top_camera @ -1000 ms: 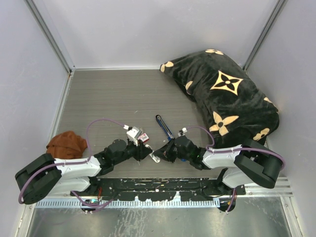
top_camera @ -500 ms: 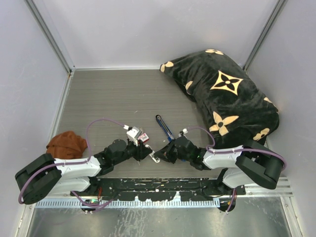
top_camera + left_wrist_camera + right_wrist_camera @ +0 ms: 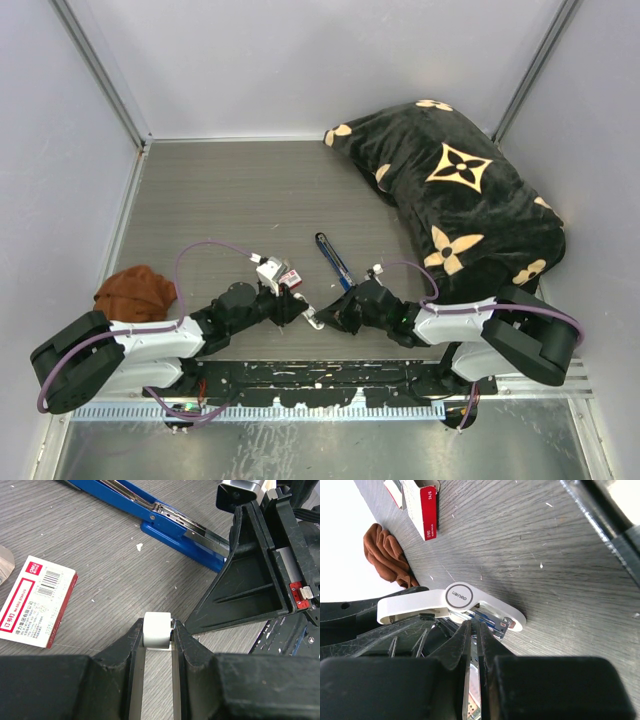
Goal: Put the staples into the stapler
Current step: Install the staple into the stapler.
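The blue stapler (image 3: 333, 260) lies opened flat mid-table, its silver channel (image 3: 172, 517) showing. My left gripper (image 3: 305, 312) is shut on a small white oblong piece (image 3: 158, 627), held low over the table. In the right wrist view that piece (image 3: 460, 600) is hinged open, with a round logo and a silvery inner channel. My right gripper (image 3: 475, 622) points at that channel, touching or nearly so. Its fingers are almost together on a thin silvery strip, the staples (image 3: 474, 640), mostly hidden between them. The two grippers meet tip to tip, near the stapler's close end.
A red-and-white cardboard box (image 3: 290, 277) lies just left of the stapler, beside my left wrist. A brown cloth (image 3: 135, 292) sits at the table's left edge. A large black patterned cushion (image 3: 460, 190) fills the back right. Grey walls close in three sides.
My right gripper has edged slightly toward the front. The left arm, the stapler and the box have not moved.
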Available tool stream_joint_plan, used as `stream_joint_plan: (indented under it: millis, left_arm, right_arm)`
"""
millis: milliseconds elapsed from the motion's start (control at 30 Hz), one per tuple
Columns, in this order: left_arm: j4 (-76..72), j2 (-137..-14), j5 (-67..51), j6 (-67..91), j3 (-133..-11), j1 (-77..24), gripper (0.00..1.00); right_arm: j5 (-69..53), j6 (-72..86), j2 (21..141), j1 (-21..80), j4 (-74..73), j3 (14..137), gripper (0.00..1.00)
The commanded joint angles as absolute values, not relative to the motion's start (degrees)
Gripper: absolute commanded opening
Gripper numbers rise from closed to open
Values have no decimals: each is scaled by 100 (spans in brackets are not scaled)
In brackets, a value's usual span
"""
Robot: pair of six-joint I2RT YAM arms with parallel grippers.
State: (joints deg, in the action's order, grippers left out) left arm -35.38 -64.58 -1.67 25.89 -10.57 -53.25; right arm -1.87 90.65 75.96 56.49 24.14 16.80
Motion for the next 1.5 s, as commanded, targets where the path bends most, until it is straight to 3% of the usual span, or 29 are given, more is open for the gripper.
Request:
stream_joint_plan:
  millis: [0,700,1133,1467]
  left_arm:
    - [-3972,-6371,-55,2542,-1064,-5350,0]
    - [-4042,-6459,-108,2557,-1050,-5345,0]
    - [-3700,-6349,309,2590,-988,-5346,0]
    - [-3801,-6469,181,2608,-989,-5350,0]
  right_arm:
    - [0,9158,7489,5688,2428,1643,8]
    - [-8,9229,7822,5709,2648,1637,10]
    - [158,9045,7222,5717,2006,1730,31]
    - [277,8693,7015,5716,1793,1816,36]
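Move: The right hand holds its nearly shut fingertips at the open magazine of the white stapler, whose middle lies about 3 cm to its left, 1 cm ahead and roughly level. The staple box stands some 10 cm ahead and 10 cm left of the right hand, the blue stapler about 9 cm ahead and 4 cm right, both about 3 cm lower. From the left hand, which grips the white stapler's raised lid, the stapler's middle is about 3 cm right, 1 cm back and 2 cm below. The right hand keeps its fingertips at the end of the white stapler's magazine and eases down barely half a centimetre, then opens its fingers to about a third, comes free of the magazine and backs off just over 1 cm to the right with a brief small lift. The left hand keeps its grip on the lid throughout, and in the later part carries the stapler about 1.5 cm left, down and slightly forward, away from the opened fingers. ##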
